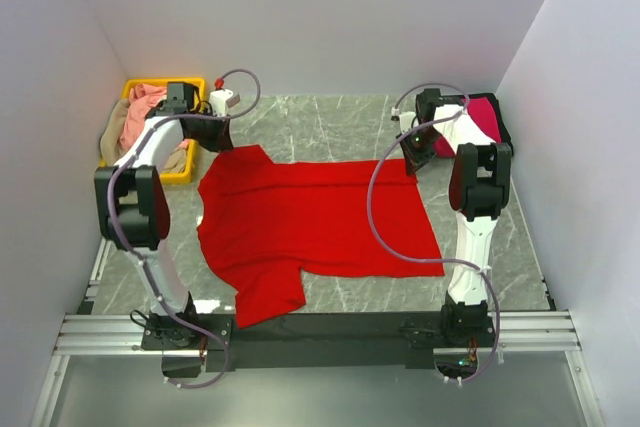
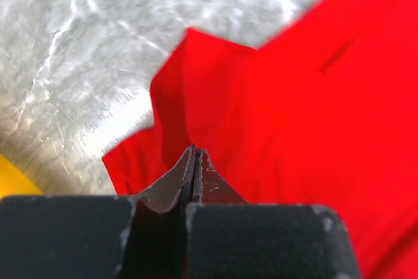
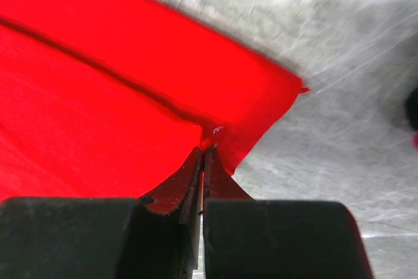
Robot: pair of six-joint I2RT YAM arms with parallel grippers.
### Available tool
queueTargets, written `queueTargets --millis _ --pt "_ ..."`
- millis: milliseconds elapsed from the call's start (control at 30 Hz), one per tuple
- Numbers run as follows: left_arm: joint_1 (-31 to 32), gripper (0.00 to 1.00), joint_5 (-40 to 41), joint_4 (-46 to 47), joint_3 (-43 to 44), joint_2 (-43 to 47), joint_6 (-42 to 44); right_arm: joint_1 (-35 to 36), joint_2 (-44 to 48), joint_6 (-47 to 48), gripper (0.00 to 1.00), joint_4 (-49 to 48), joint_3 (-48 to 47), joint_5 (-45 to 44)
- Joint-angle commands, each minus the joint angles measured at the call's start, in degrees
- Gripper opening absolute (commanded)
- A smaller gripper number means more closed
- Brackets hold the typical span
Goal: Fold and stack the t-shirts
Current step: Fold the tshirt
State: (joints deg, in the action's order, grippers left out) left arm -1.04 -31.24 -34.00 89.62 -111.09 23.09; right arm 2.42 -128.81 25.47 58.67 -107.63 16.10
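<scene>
A bright red t-shirt (image 1: pixel 310 222) lies spread flat on the grey marble table (image 1: pixel 330 122), one sleeve toward the near edge. My left gripper (image 1: pixel 216 137) is at the shirt's far left sleeve; in the left wrist view it (image 2: pixel 194 151) is shut, with the red cloth (image 2: pixel 294 115) creasing up to its tips. At the shirt's far right corner, my right gripper (image 1: pixel 414 160) is shut, and the right wrist view shows it (image 3: pixel 205 150) pinching the hem of the red cloth (image 3: pixel 85 96). A crimson-magenta t-shirt (image 1: pixel 482 115) lies at the far right.
A yellow bin (image 1: pixel 160 83) at the far left holds a salmon pink t-shirt (image 1: pixel 140 117) and a tan one (image 1: pixel 108 142). White walls close in on three sides. A metal rail (image 1: pixel 320 332) runs along the near edge.
</scene>
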Motion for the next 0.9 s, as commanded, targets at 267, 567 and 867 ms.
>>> queueTargets --millis 267,567,867 --pt "0.0 0.0 -9.6 -20.8 -13.6 15.4 24.1 -0.2 8.0 3.3 0.0 -1.6 8.1 -0.5" --pt "0.6 0.01 -5.8 -23.0 -33.4 27.9 37.4 -0.1 9.4 3.5 0.05 -2.7 13.6 -2.5" --pt "1.3 0.5 -7.3 -21.9 -33.0 30.0 32.6 -0.3 12.6 4.4 0.41 -0.1 11.9 -1.6"
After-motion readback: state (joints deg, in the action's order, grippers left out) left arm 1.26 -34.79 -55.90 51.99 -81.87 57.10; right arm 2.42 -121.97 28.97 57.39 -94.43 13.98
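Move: The left hand holds the t-shirt's far-left corner up; the left side of the t-shirt where this corner goes down lies about 25 cm back, 1 cm right and 8 cm below. The yellow bin is centred some 20 cm left and 8 cm ahead; the near sleeve lies about 37 cm back and 11 cm right. The right hand pinches the folded edge near its right end, to be drawn about 5 cm straight back, with the pink pad 15 cm right and 13 cm ahead. Back towards the base, the left hand sweeps some 25 cm in one quick pass, rising slightly and then sinking, still carrying the far-left corner over the shirt's left side and turning about 30 degrees clockwise before its fingers open about halfway. The right hand keeps its pinch and pulls the folded edge's right end about 5 cm back, low over the table, then also opens partway. ##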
